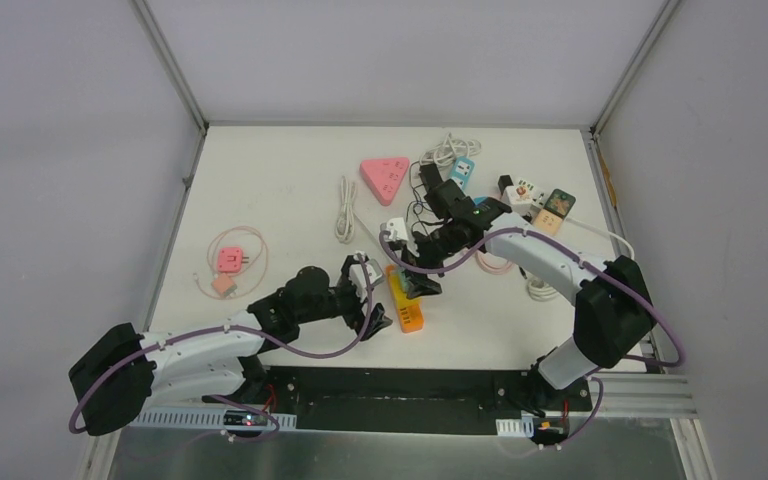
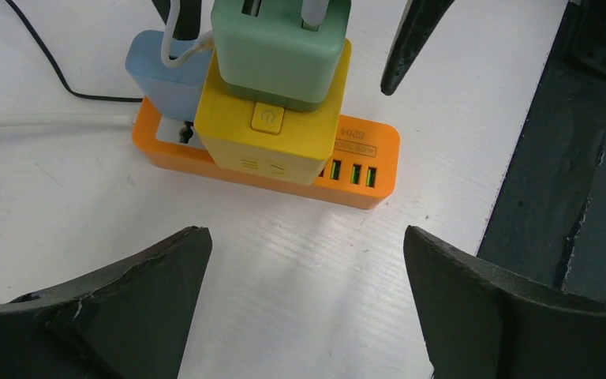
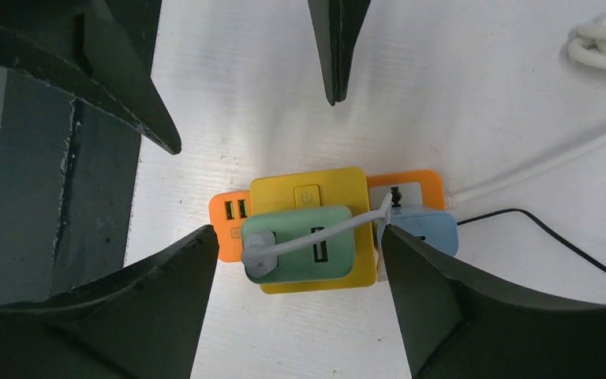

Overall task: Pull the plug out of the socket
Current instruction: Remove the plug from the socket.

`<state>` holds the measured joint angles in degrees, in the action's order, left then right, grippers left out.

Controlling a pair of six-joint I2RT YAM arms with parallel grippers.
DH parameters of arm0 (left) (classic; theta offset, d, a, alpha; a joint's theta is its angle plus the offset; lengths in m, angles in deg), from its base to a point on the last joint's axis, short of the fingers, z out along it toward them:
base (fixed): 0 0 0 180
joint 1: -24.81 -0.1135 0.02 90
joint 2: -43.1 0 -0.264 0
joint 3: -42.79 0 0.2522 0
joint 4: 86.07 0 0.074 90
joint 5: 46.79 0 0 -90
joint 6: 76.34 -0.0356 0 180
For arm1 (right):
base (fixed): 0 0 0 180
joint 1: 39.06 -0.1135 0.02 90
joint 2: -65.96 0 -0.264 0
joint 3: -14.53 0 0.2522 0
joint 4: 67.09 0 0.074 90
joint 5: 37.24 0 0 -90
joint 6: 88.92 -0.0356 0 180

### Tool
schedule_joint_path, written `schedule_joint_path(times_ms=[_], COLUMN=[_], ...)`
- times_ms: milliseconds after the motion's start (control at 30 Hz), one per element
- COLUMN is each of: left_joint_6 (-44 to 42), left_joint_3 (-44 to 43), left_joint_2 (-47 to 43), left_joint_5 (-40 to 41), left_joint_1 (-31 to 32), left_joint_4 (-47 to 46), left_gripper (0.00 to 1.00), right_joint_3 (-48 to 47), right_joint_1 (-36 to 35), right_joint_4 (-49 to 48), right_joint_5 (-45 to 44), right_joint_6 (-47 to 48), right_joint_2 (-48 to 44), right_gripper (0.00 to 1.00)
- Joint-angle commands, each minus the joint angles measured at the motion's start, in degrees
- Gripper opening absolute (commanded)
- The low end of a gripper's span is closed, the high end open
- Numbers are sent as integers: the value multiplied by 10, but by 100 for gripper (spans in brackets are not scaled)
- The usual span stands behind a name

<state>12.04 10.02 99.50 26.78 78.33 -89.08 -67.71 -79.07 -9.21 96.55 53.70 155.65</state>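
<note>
An orange socket strip (image 1: 409, 310) (image 2: 357, 178) (image 3: 226, 218) lies flat near the table's front middle. A yellow cube adapter (image 2: 272, 130) (image 3: 308, 193) sits in it, with a green plug (image 2: 280, 47) (image 3: 300, 246) on top and a blue plug (image 2: 166, 75) (image 3: 424, 234) beside it. A white cable runs from the green plug. My right gripper (image 1: 422, 285) (image 3: 300, 230) hangs over the stack, open, its fingers on either side of the green plug with gaps showing. My left gripper (image 1: 375, 298) (image 2: 306, 237) is open over bare table just left of the strip.
A pink triangular strip (image 1: 385, 178), a coiled white cable (image 1: 345, 208) and a cluster of small adapters (image 1: 535, 200) lie toward the back. A pink adapter with its cord (image 1: 228, 260) is at the left. The table's dark front edge (image 2: 568, 158) runs close to the orange strip.
</note>
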Motion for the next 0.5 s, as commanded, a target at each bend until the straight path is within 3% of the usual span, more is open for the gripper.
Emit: schedule_joint_path(times_ms=[0, 167, 333, 467], left_joint_6=[9, -8, -38, -74], left_joint_3=[20, 51, 54, 49], left_joint_2=[-8, 13, 46, 80], left_joint_5=[17, 6, 2, 1], left_joint_1=[-6, -5, -5, -5], left_joint_4=[-72, -164, -199, -226], left_gripper=[97, 97, 97, 97], right_joint_3=[8, 6, 6, 3], right_joint_1=[-3, -7, -11, -12], right_joint_4=[2, 3, 2, 14], right_joint_5=[-5, -3, -2, -3], right_joint_6=[32, 33, 34, 44], right_joint_2=[-15, -16, -16, -17], right_gripper=[77, 65, 57, 39])
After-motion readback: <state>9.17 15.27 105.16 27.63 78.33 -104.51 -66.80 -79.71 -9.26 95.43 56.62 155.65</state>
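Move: The green plug sits between the right hand's open fingers, about 1 cm below the hand point. From the right hand, the yellow adapter is directly under the plug, 5 cm down, and the blue plug is 5 cm ahead, straight in line and 5 cm down. For the left hand, the yellow adapter lies about 6 cm to the right, 1 cm ahead and 3 cm lower; the blue plug is 5 cm ahead and 6 cm right. The right hand sinks under 1 cm and pinches the green plug; the left, still open, lowers about 1 cm and edges forward. ##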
